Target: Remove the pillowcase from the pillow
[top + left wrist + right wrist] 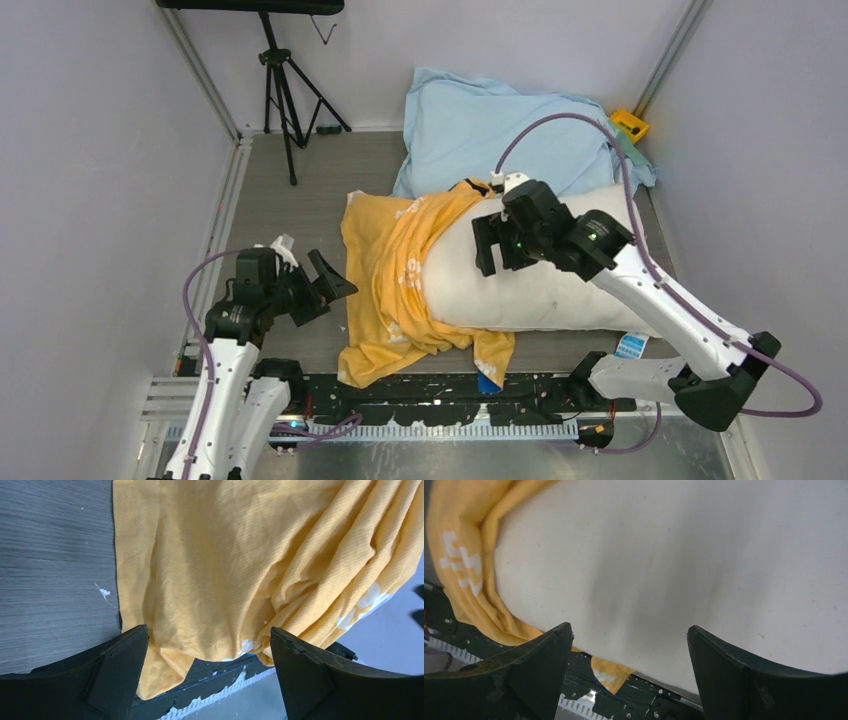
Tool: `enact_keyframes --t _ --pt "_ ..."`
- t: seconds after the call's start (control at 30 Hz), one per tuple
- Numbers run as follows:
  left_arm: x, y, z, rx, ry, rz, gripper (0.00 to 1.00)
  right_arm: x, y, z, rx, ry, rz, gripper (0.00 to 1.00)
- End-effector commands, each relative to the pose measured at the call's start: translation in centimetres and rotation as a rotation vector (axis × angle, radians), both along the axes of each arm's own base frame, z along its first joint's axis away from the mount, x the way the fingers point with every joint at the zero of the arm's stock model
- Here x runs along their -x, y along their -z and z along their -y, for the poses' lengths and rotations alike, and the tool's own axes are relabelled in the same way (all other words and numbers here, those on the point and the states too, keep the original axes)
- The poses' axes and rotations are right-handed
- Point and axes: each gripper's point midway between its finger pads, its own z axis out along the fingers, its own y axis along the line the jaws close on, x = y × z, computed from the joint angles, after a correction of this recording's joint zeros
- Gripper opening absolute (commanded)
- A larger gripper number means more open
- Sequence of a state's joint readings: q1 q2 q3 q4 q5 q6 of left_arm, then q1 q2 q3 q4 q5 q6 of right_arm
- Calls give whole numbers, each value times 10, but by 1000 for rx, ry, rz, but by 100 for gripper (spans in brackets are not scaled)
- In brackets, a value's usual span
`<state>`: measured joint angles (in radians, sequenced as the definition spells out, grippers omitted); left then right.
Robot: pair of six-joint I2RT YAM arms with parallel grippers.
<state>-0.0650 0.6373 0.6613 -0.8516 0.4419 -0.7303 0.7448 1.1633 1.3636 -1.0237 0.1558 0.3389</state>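
Observation:
The orange-yellow pillowcase (390,280) is bunched over the left end of the white pillow (545,295), whose right part lies bare on the table. My left gripper (335,295) hovers open just left of the pillowcase. In the left wrist view the pillowcase (225,555) fills the frame beyond that open gripper (208,630), with nothing between its fingers. My right gripper (495,265) stands open above the bare pillow, near the pillowcase's edge. In the right wrist view the pillow (699,555) lies under this open gripper (629,626), with pillowcase folds (469,580) at the left.
A pale light-blue cushion (480,120) lies behind the pillow against the back wall. A yellow object (630,122) sits in the back right corner. A black tripod (285,90) stands at the back left. A blue tag (632,345) shows at the pillow's near right corner.

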Motion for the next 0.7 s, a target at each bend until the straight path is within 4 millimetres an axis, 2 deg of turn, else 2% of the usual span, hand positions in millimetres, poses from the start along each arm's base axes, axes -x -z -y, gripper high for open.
enact_keyframes --t 0.0,0.13,0.2,0.23,0.3,0.37,0.57,0.67 --pt "7 1 10 33 43 -7 93 14 52 -15 18 -43 -143 89" --pt "4 7 11 7 54 -23 93 5 84 -22 17 -10 -158 89" --pt "1 7 13 -11 58 -20 93 -6 100 -21 31 42 -136 85" --pt "1 7 15 -27 69 -15 93 -13 105 -20 39 71 -129 74" --pt "-1 5 19 -62 80 1 93 -22 109 -19 41 112 -128 46" --pt "-4 2 21 -107 76 29 93 -31 99 -20 14 137 -99 25" --pt "-3 -4 42 -158 163 115 94 -52 34 -12 -148 217 100 5" --pt "3 -1 58 -199 254 121 93 -56 18 -7 -165 228 125 1"
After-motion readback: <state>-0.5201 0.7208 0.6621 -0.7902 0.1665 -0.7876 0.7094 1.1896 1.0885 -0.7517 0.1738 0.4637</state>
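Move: The bare white pillow lies under my open right hand, its middle about 9 cm to the right, level fore and aft, and some 17 cm below. The orange pillowcase is bunched at its left end, its middle about 14 cm to my right hand's left, 2 cm back and 20 below; the blue pillow lies some 25 cm ahead and 3 right. From my left hand the pillowcase's middle is about 14 cm right, 3 cm ahead and 12 below. I drop my open right hand about 11 cm onto the pillow just right of the pillowcase, shut the fingers on a fold of the white cover at the bottom, then lift it about 3 cm while drawing it forward. My left hand, fingers staying open, slides some 4 cm right and a little back and down towards the pillowcase's loose end, turning about 15 degrees clockwise. ##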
